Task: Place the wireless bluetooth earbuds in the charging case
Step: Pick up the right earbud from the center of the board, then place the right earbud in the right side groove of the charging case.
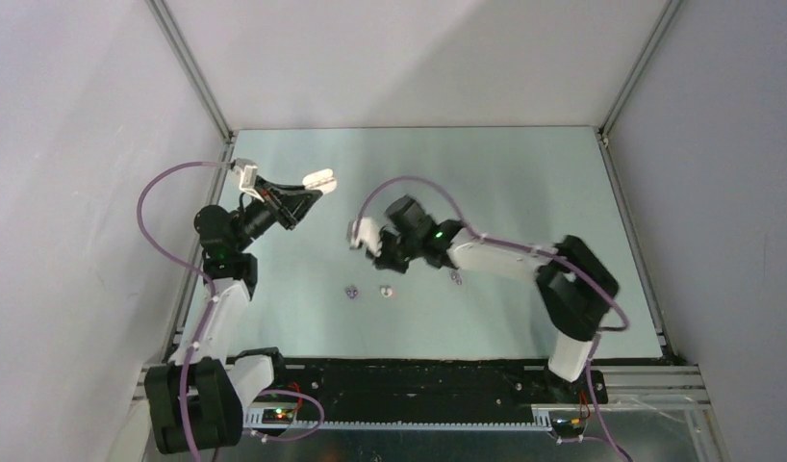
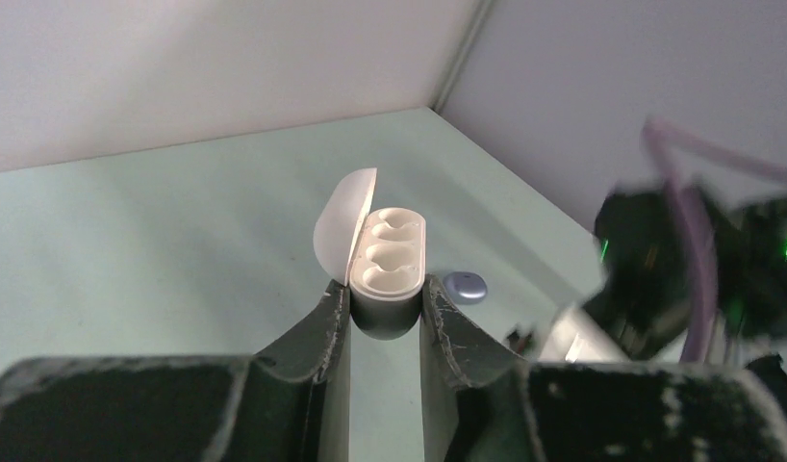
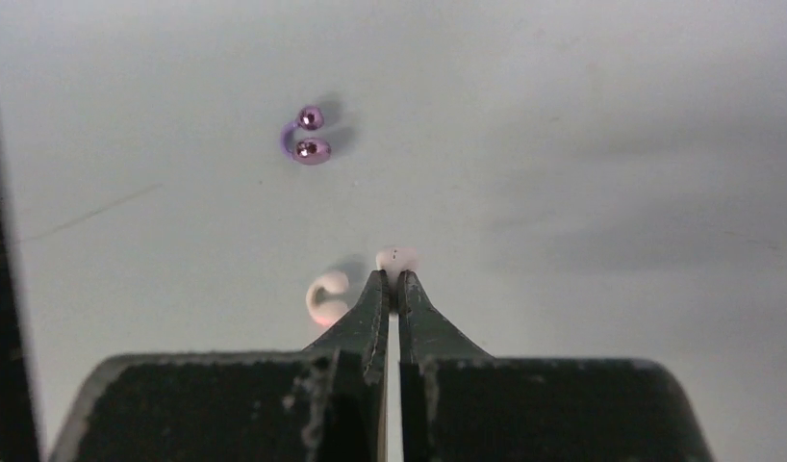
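My left gripper (image 2: 387, 294) is shut on the base of a white charging case (image 2: 392, 252) and holds it above the table. Its lid (image 2: 342, 223) stands open and the hollows inside are empty. From above, the case (image 1: 318, 179) sits at the tips of the left gripper (image 1: 308, 192). My right gripper (image 3: 393, 279) is shut on a white earbud (image 3: 396, 257), pinched at its tips above the table. A second white earbud (image 3: 327, 296) lies on the table just left of the fingers. One purple earbud lies farther off. The top view shows the purple bud (image 1: 351, 291) and the white bud (image 1: 386, 290) below the right gripper (image 1: 375, 252).
A closed purple case (image 2: 465, 286) lies on the table beyond the white case, near the right arm. Grey walls and metal frame posts (image 1: 192, 67) enclose the table on three sides. The black rail (image 1: 418, 380) with the arm bases runs along the near edge.
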Tool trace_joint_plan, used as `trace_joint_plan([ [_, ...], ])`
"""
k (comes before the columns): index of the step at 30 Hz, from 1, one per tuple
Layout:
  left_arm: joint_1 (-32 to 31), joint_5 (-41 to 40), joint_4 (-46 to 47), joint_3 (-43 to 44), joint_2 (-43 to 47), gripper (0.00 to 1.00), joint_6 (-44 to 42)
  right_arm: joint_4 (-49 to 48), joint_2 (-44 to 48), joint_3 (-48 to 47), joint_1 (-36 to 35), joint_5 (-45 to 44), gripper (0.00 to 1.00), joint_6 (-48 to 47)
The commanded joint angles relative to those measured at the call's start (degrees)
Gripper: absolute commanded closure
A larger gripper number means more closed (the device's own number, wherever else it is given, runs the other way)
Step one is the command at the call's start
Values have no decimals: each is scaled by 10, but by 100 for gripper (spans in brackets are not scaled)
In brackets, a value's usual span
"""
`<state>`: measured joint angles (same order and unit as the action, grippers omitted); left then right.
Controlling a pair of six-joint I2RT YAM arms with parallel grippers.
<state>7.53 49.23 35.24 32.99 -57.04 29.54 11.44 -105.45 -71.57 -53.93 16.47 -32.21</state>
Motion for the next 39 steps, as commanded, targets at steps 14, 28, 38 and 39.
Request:
trace_joint_plan([
  [14, -125, 237, 253, 95, -165, 100, 78, 27, 262, -71, 124, 275, 100, 90],
  [28, -143, 279, 231, 53, -118, 100, 44, -30, 215, -120, 106, 243, 100, 122],
  [38, -152, 277, 219, 54, -114, 100, 31, 16, 210, -144, 107, 220, 100, 126],
  [39, -152, 277, 218, 54, -115, 100, 29, 21, 209, -146, 107, 219, 100, 126],
])
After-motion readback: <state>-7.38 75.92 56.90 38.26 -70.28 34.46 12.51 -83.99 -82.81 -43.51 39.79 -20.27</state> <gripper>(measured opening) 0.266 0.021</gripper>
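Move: The right hand already holds the white earbud about 5 cm over the board; from it the open case, in the left fingers, lies some 8 cm ahead, 11 cm to the left and 21 cm up. Beneath it another white earbud lies about 2 cm back and 2 cm right, and a purple earbud 2 cm back and 6 cm left, both 5 cm lower. From the left hand, the held earbud is about 6 cm back, 12 cm right and 21 cm down. The right hand sweeps the pinched earbud steeply up about 25 cm towards the case, veering some 6 cm right on the way and then easing back left, its wrist tipping up some 30 degrees until the fingers point nearly level to the left, still shut. The left hand, keeping its grip on the case, brings it right and then back to meet the earbud, turning clockwise so the open wells face the right hand. ##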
